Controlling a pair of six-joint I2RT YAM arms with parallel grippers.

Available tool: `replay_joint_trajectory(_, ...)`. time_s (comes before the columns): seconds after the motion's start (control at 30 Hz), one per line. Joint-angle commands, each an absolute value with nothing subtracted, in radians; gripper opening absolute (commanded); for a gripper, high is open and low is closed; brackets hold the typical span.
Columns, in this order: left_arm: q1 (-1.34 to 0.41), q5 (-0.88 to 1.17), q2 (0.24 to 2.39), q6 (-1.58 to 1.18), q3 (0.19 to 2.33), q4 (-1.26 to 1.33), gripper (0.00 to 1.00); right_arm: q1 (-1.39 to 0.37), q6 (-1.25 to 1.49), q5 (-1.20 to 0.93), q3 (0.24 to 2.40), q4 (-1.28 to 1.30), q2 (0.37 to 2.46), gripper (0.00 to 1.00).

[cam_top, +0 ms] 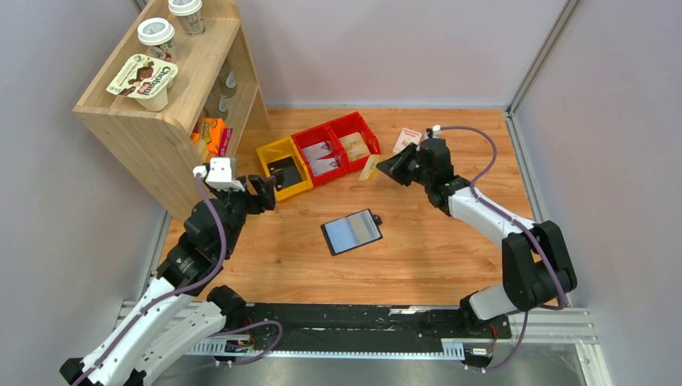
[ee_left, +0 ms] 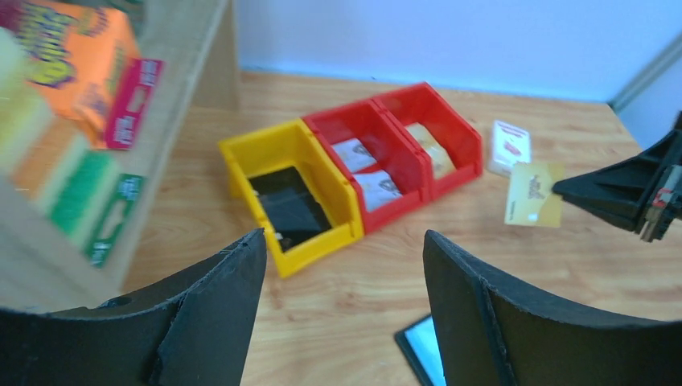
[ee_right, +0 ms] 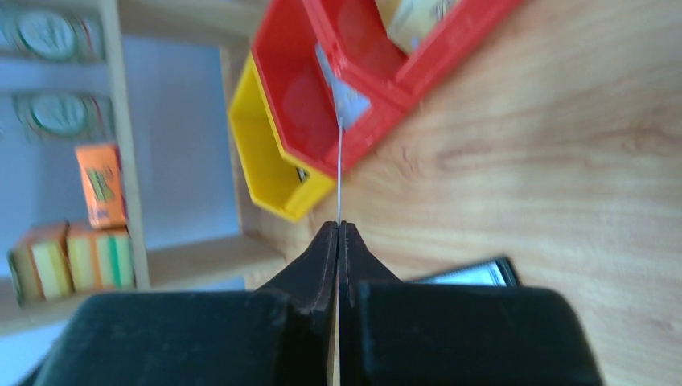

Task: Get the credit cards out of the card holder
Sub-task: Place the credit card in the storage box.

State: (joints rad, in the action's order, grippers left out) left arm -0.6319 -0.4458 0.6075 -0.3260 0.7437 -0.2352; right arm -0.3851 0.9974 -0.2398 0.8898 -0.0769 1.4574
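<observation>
The card holder (cam_top: 352, 232) lies open on the wooden table, a black wallet with bluish-grey inner pockets up; its corner shows in the left wrist view (ee_left: 420, 347) and behind the right fingers (ee_right: 474, 273). My right gripper (cam_top: 383, 168) is shut on a tan credit card (cam_top: 370, 167), held above the table beside the red bins. That card faces the left wrist camera (ee_left: 533, 195) and appears edge-on in the right wrist view (ee_right: 339, 173). My left gripper (cam_top: 269, 193) stands open and empty near the yellow bin, fingers (ee_left: 217, 297) wide apart.
A yellow bin (cam_top: 270, 154) holds a black thing. Of the two red bins (cam_top: 336, 133), one holds silvery packets and one a tan flat thing (ee_left: 426, 145). A white-and-red box (cam_top: 407, 139) lies behind. A wooden shelf (cam_top: 161, 121) with cups and packages stands at the left.
</observation>
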Motion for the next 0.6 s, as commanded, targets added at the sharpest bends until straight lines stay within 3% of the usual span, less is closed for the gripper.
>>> replay_joint_trajectory(0.0,-0.627,-0.586,0.549,-0.158,0.741,-0.242,0.79,-0.405,1.112,-0.028,1.024,-0.202,1.541,0.0)
replay_joint_trajectory(0.3,-0.617,-0.791,0.509,-0.086,0.721,-0.25,0.79,-0.492,1.275,0.251,1.278,-0.146,1.844,0.0)
replay_joint_trajectory(0.57,-0.584,-0.805,0.477,-0.081,0.69,-0.229,0.79,-0.54,1.359,0.446,1.463,-0.147,2.031,0.0)
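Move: The right hand holds the credit card. The right compartment of the red storage box lies about 20 cm ahead of this hand, 6 cm to its left and 13 cm below. The middle red compartment is some 15 cm ahead and 17 cm left, and the white card pack about 22 cm ahead and 10 cm right. The open card holder lies 11 cm back and 8 cm left. From the left hand, the right compartment is roughly 31 cm ahead, 20 cm right and 26 cm below. Still pinching the credit card edge-on in its shut fingers, the right hand sweeps about 14 cm forward and 5 cm left to the right red compartment, rising a little before it sinks to end slightly lower, and turns some 25 degrees clockwise. The empty left hand, fingers open, draws away about 9 cm to its left, turning counter-clockwise. ##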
